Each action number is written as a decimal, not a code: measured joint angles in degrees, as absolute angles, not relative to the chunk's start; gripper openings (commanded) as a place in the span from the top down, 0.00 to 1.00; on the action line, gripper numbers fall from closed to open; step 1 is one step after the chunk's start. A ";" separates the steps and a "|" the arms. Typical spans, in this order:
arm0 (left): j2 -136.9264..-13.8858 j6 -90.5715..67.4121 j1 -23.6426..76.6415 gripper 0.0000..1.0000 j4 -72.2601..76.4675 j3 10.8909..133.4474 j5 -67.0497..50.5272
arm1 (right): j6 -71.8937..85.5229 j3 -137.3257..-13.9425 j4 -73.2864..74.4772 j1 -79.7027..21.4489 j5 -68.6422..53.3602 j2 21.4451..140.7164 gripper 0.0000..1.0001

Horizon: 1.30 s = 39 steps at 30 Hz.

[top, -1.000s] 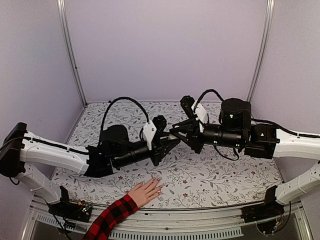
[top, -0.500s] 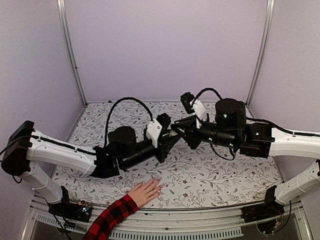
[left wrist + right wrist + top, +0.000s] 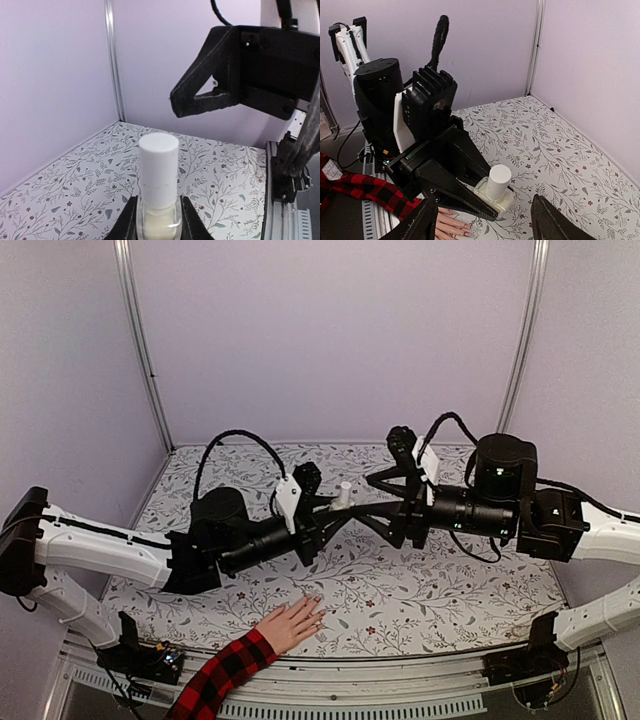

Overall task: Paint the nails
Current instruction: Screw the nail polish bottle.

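My left gripper (image 3: 335, 510) hovers over the middle of the table, shut on a small clear bottle (image 3: 158, 220) with a white cap (image 3: 158, 167). The bottle's cap (image 3: 343, 492) points straight up; my right gripper (image 3: 362, 497) is open, its jaws spread just beyond the cap and touching nothing. In the right wrist view the bottle (image 3: 496, 194) sits between the black left fingers (image 3: 455, 192). A hand (image 3: 292, 623) in a red plaid sleeve (image 3: 225, 672) lies flat on the table near the front edge, and its pale nails (image 3: 465, 227) show below the bottle.
The floral tabletop (image 3: 450, 590) is bounded by lilac walls and metal corner posts (image 3: 140, 340). A metal rail (image 3: 400, 680) runs along the near edge. Both arms stretch across the table's middle, above the hand.
My right gripper has opened and drawn back to the right, uncovering the white cap. The left gripper has shifted slightly with the bottle still in it. The hand has not moved.
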State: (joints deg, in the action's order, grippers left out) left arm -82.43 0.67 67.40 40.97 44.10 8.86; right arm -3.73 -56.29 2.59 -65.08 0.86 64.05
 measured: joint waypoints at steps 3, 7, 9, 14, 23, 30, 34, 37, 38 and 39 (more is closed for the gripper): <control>-81.60 0.71 66.87 1.00 40.91 43.44 2.28 | -6.31 -56.14 3.46 -65.10 -3.73 62.70 0.34; -81.30 0.84 66.63 1.00 40.88 43.42 -8.97 | -10.31 -56.25 6.24 -65.10 -11.75 62.15 0.39; -81.30 0.84 66.63 1.00 40.73 43.46 -15.11 | -12.36 -56.69 8.69 -65.08 -16.36 62.28 0.42; -81.62 0.71 66.63 1.00 40.34 44.69 -26.76 | -16.95 -59.00 13.17 -65.14 -25.71 62.98 0.48; -83.59 0.54 66.63 1.00 39.83 46.15 -37.63 | -20.47 -59.64 15.97 -65.65 -32.08 62.96 0.73; -84.03 0.43 66.63 1.00 39.53 46.70 -39.40 | -20.86 -60.47 17.12 -65.84 -32.29 63.13 0.90; -84.01 0.45 66.63 1.00 39.48 46.72 -38.74 | -20.49 -60.49 17.17 -65.87 -31.57 63.13 1.00; -83.44 0.47 66.59 1.00 39.55 46.24 -36.95 | -19.31 -60.69 17.10 -65.89 -30.02 63.22 1.00; -83.07 0.45 66.59 1.00 39.57 45.93 -36.18 | -18.85 -60.82 16.99 -65.89 -29.58 63.42 1.00; -82.63 0.47 66.57 1.00 39.53 45.56 -35.35 | -18.41 -60.97 16.73 -65.91 -29.06 63.68 1.00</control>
State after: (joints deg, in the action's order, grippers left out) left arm -82.63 0.47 66.57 39.53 45.56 -35.35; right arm -18.41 -60.97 16.73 -65.91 -29.06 63.68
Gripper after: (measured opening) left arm 0.214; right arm 0.158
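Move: The white cap stands upright on the nail polish bottle, which the left fingers already grip; it sits about 4 cm straight above the left hand point. From the open right hand the cap lies some 3 cm to the left, 2 cm ahead and 1 cm lower, with the bottle's body about 4 cm beneath the cap. The hand to be painted rests on the table roughly 15 cm back from the left hand, 10 cm to its left and 26 cm down. The bottle, still held upright by the left fingers, is carried back some 13 cm while the left hand turns about 45 degrees clockwise. The right hand travels back beside it about 11 cm, turning some 35 degrees counter-clockwise, and closes its wide-open fingers to pinch the cap. Both then start forward about 1 cm, left unwinding counter-clockwise, right clockwise, by a few degrees. ##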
